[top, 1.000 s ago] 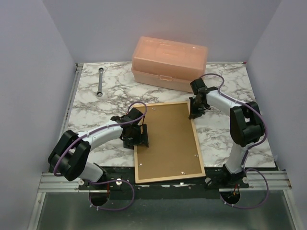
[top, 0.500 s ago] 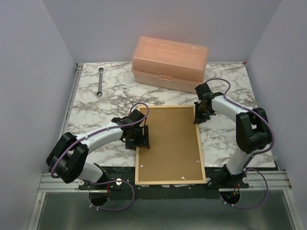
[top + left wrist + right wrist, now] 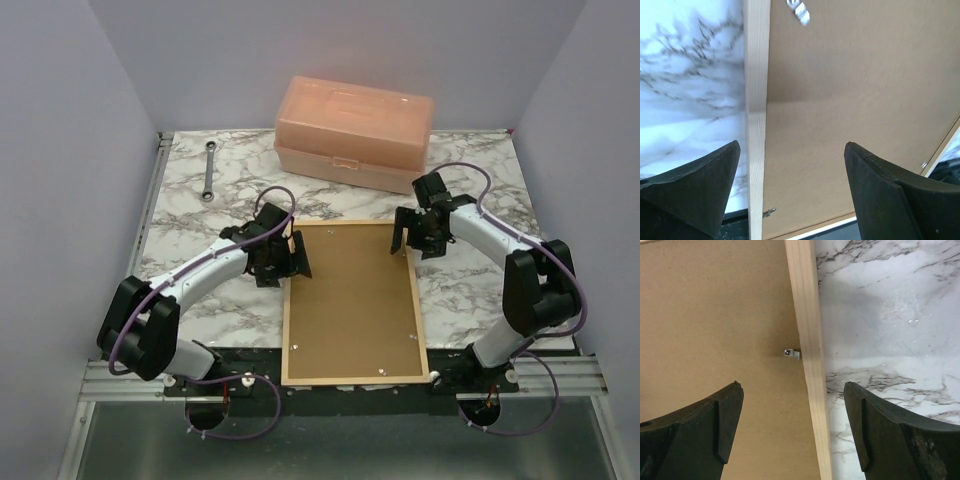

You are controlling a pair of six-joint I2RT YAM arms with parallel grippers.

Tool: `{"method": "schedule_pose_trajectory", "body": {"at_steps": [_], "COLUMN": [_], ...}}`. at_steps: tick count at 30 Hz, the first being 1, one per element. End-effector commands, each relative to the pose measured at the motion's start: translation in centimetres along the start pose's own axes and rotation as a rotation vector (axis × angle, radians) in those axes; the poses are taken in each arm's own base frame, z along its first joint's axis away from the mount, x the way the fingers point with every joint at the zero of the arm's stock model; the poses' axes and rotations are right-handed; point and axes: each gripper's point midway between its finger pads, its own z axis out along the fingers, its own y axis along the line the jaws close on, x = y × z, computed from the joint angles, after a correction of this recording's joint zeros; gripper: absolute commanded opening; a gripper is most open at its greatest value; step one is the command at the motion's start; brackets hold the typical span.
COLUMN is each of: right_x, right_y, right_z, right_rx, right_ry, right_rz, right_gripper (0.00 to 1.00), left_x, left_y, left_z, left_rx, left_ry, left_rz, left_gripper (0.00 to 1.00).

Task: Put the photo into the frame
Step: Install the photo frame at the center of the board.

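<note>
The frame [image 3: 350, 379] lies face down on the marble table with its brown backing panel [image 3: 350, 300] up. The photo is hidden. My left gripper [image 3: 295, 256] is open astride the frame's left edge near the far corner. In the left wrist view the pine moulding [image 3: 756, 125] runs between the gripper's [image 3: 791, 145] fingers, which do not touch it. My right gripper [image 3: 404, 231] is open over the frame's far right edge. In the right wrist view that gripper [image 3: 792, 385] straddles the moulding [image 3: 807, 340], and a small metal clip [image 3: 791, 354] sits on the backing beside it.
A peach plastic box [image 3: 355, 132] stands at the back of the table, just beyond the frame. A wrench [image 3: 209, 170] lies at the back left. Bare marble [image 3: 200, 290] shows to the left and right of the frame.
My right gripper has opened and let go of the frame's right edge. The frame has turned from tilted to square with the table. My left gripper moved farther along the left edge and opened wider.
</note>
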Motion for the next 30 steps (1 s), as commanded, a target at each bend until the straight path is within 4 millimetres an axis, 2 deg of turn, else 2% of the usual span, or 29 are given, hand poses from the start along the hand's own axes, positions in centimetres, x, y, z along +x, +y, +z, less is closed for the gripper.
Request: {"method": "schedule_pose_trajectory", "body": {"at_steps": [1, 6, 11, 15, 26, 30], "right_x": [1.5, 2.6, 3.2, 3.6, 4.1, 4.2], "right_y": [0.8, 0.6, 0.5, 0.4, 0.3, 0.4], "right_z": [0.4, 1.2, 1.5, 1.7, 2.4, 2.6], "right_rx": [-0.062, -0.061, -0.069, -0.068, -0.068, -0.071], "right_ry": [0.044, 0.073, 0.085, 0.098, 0.117, 0.124], "right_rz": [0.022, 0.026, 0.027, 0.027, 0.029, 0.029], "right_gripper": [0.89, 0.9, 0.9, 0.9, 0.9, 0.9], "left_x": [-4.1, -6.7, -8.6, -9.6, -9.7, -9.6], "left_y": [-0.5, -1.0, 0.1, 0.8, 1.7, 1.9], "left_z": [0.5, 2.3, 3.9, 4.3, 6.6, 7.2], "left_rx": [-0.026, -0.093, -0.198, -0.248, -0.295, -0.306], "left_ry": [-0.085, -0.077, -0.117, -0.154, -0.103, -0.087], "left_rz": [0.006, 0.023, -0.005, -0.018, 0.01, 0.017], "left_gripper": [0.85, 0.8, 0.7, 0.66, 0.66, 0.58]}}
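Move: From the left hand the metal clip beside the frame's left bar lies about 11 cm ahead, neither left nor right, and 5 cm lower. At that clip's height, the left bar there runs 2 cm to its left, and the top clip sits some 17 cm ahead and 8 cm right of the hand. For the right hand, the right bar's nearest stretch is roughly 3 cm back and 4 cm below; the right clip is 1 cm ahead and 1 cm left. Forward along the left bar goes the left hand, quickly for some 8 cm, then slower and sinking about 4 cm, tilting nearly upright by about 15 degrees as its fingers partly close, until the tips hover round the left clip and the bar beside it. The right hand, fingers wide open, draws back and sinks about 3 cm each way over the right bar. Contact can't be seen for either. ##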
